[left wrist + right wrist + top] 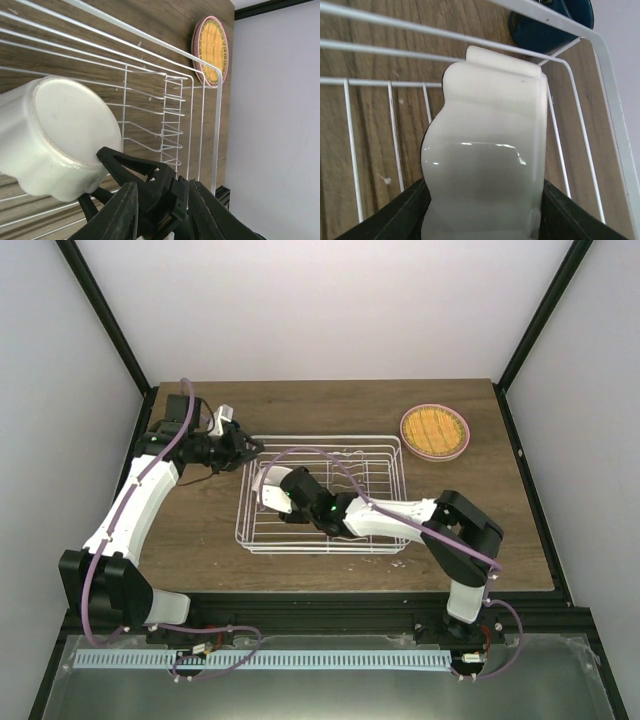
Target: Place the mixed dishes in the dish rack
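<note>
The white wire dish rack [385,465] stands mid-table. My right gripper [272,490] reaches into its left end and is shut on the cream-white bowl [266,483], held on its side over the wires. The bowl fills the right wrist view [485,150] between my fingers [395,215], and its base shows in the left wrist view [60,130]. My left gripper [248,448] hovers at the rack's far-left corner, open and empty [161,184]. The dark blue mug [555,22] sits just outside that corner. The yellow-orange grid plate [435,427] lies on the pink plate [455,452].
The plate stack is at the far right of the table, beyond the rack [212,47]. The rack's wavy dividers [172,120] stand in its right half. Dark frame posts and white walls enclose the table [200,550].
</note>
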Robot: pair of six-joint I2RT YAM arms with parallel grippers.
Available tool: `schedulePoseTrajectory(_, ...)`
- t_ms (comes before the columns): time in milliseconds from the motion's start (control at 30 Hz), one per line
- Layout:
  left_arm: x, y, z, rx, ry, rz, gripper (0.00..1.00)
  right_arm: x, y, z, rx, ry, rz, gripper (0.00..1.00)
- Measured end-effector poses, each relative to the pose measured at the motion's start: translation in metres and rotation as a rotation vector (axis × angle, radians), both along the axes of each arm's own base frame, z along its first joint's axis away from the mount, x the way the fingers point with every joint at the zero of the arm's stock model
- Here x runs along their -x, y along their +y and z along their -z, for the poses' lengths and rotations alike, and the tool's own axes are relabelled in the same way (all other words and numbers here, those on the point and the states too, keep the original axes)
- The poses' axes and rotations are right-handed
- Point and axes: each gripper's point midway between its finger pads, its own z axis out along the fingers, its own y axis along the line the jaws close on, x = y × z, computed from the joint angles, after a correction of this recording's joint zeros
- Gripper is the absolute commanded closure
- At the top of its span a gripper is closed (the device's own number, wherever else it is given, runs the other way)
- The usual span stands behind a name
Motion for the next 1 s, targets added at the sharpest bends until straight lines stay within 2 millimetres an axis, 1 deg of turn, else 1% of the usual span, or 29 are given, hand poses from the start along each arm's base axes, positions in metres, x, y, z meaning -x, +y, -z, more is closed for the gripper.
schedulePoseTrajectory(100, 0.001, -0.001, 0.0, 0.004, 0.001, 0.003, 0.71, -0.005, -0.006, 0.005, 0.048, -0.056, 0.008, 0.51)
schedulePoseTrajectory(267, 0.001, -0.001, 0.0, 0.008, 0.004, 0.007, 0.71, -0.016, -0.018, 0.013, 0.125, -0.13, 0.044, 0.37)
schedulePoseTrajectory(367, 0.001, -0.002, 0.001, 0.01, 0.004, 0.01, 0.71, -0.02, -0.023, 0.02, 0.16, -0.138, 0.061, 0.27)
schedulePoseTrajectory(467, 0.001, -0.002, 0.0, 0.014, -0.001, 0.011, 0.71, -0.023, -0.031, 0.031, 0.202, -0.128, 0.075, 0.23)
schedulePoseTrajectory(567, 0.0, -0.002, -0.001, 0.016, -0.004, 0.01, 0.71, -0.022, -0.034, 0.034, 0.216, -0.117, 0.078, 0.19)
schedulePoseTrajectory(700, 0.0, -0.002, -0.001, 0.021, -0.006, 0.013, 0.71, -0.019, -0.035, 0.036, 0.215, -0.089, 0.077, 0.05)
schedulePoseTrajectory(767, 0.0, -0.002, -0.001, 0.021, -0.005, 0.014, 0.71, -0.016, -0.035, 0.035, 0.215, -0.07, 0.068, 0.02)
schedulePoseTrajectory(833, -0.001, -0.002, 0.0, 0.021, -0.004, 0.014, 0.71, -0.012, -0.036, 0.029, 0.206, -0.052, 0.061, 0.02)
schedulePoseTrajectory(933, -0.002, -0.002, 0.002, 0.018, 0.001, 0.013, 0.71, -0.008, -0.036, 0.014, 0.185, -0.037, 0.057, 0.02)
schedulePoseTrajectory(1000, -0.005, 0.0, 0.006, 0.006, 0.009, 0.003, 0.71, -0.008, -0.035, -0.004, 0.153, -0.035, 0.066, 0.02)
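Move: The white bowl is already between the right fingers. The spot it is going to, in the left part of the dish rack, lies about 2 cm ahead of that hand, 3 cm to its right and 5 cm below. The rack's middle is some 5 cm ahead, 10 cm right and 8 cm down; the blue cup stands about 15 cm ahead, 10 cm left and 8 cm lower. From the left hand that spot is 3 cm back, 8 cm right and roughly 17 cm below. Down and to the right, with a little forward, the right hand carries the bowl about 5 cm into the left part of the rack, its left side rolling down some 10 degrees. Partway down the fingers begin to open, spread wide and let go of the bowl; the hand then eases slightly back and rises about 4 cm clear. ##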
